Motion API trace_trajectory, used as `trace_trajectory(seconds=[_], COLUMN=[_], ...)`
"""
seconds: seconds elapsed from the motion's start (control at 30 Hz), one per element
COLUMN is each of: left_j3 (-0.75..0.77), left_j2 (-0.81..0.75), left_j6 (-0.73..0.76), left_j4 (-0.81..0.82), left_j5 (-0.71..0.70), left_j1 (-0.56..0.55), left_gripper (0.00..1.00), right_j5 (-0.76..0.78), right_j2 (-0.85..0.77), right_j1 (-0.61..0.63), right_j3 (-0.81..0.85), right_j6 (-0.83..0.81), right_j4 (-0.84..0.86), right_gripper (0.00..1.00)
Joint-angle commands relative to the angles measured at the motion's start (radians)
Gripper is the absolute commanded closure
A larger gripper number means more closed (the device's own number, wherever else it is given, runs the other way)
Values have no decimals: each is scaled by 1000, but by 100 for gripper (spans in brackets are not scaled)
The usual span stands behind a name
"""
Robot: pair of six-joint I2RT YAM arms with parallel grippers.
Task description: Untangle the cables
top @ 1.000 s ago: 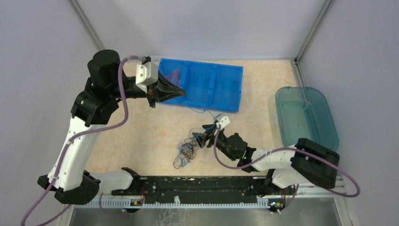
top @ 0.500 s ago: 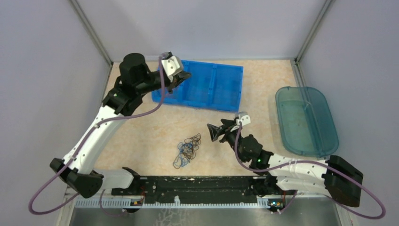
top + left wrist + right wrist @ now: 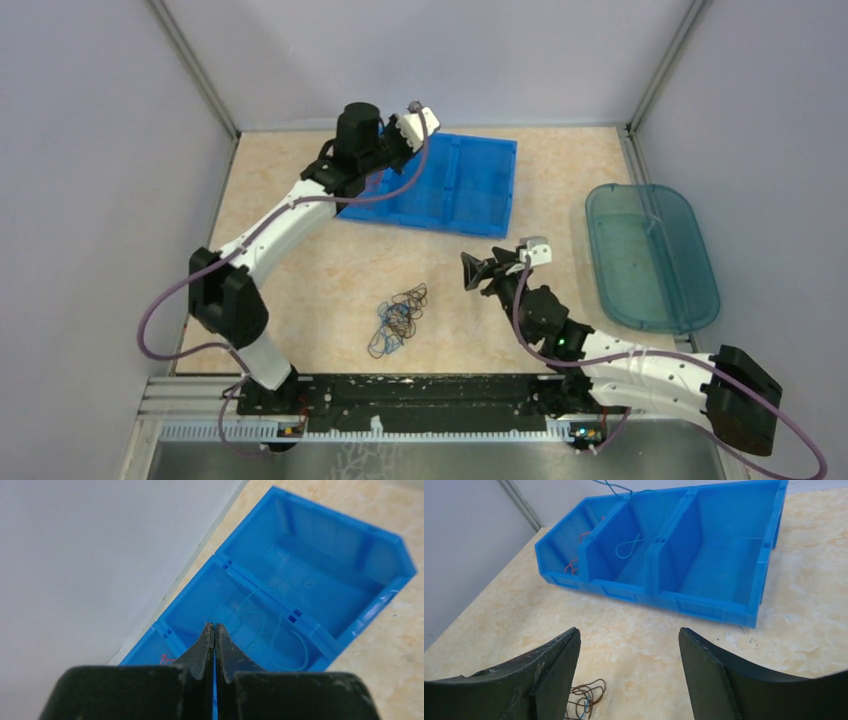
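Note:
The clump of thin brown, blue and orange cables (image 3: pixel 398 318) lies on the table in front of the arms; its edge shows in the right wrist view (image 3: pixel 584 700). My right gripper (image 3: pixel 472 272) (image 3: pixel 626 630) is open and empty, to the right of the clump and apart from it. My left gripper (image 3: pixel 403 160) (image 3: pixel 215 626) is shut above the blue bin (image 3: pixel 490 190). A thin blue cable (image 3: pixel 634 542) (image 3: pixel 300 645) rises from the middle compartment up toward its tips. A red cable (image 3: pixel 571 566) (image 3: pixel 167 658) lies in the left compartment.
The blue bin has three compartments and stands at the back by the wall. A teal tray (image 3: pixel 650 255) stands at the right edge. Grey walls close in the back and both sides.
My left arm moved down and toward the back wall, over the bin. My right gripper drew back right from the clump with its jaws open.

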Motion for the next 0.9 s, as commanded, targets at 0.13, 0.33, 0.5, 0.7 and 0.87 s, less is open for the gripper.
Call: trace_trajectory(seconds=[0.13, 0.33, 0.5, 0.7, 0.87], left_j3=[85, 65, 146, 248, 62], left_j2=[158, 211, 232, 137, -69], left_j6=[106, 145, 99, 54, 121], left_j4=[123, 169, 4, -330, -486], left_j5=[-215, -255, -196, 91, 268], left_j1=[-2, 6, 9, 36, 64], left_gripper=[100, 96, 5, 0, 0], right_j5=[-3, -17, -88, -223, -487], right_j2=[-40, -51, -33, -6, 52], right_j1=[-44, -48, -49, -49, -48], right_j3=[28, 28, 57, 86, 126], right_j6=[-17, -15, -29, -19, -63], right_j4=[2, -10, -40, -63, -96], right_gripper=[27, 27, 26, 27, 28])
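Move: My left hand holds the blue cable over the blue bin. The bin's middle compartment, where it goes, is about 13 cm ahead, 2 cm to the right and 27 cm below; the compartment with the red cables is roughly 14 cm ahead and 16 cm left. From my right hand, which is empty, the remaining tangle is some 17 cm left, 4 cm back and 19 cm down. I push my left hand forward and down, about 7 cm each way, to bring the blue cable farther in over the middle compartment, then open the fingers wide and let go. I draw it back about 6 cm, rising some 3 cm. Meanwhile my open right hand drifts slightly right, then swings some 4 cm left towards the tangle, turning a little counter-clockwise. ##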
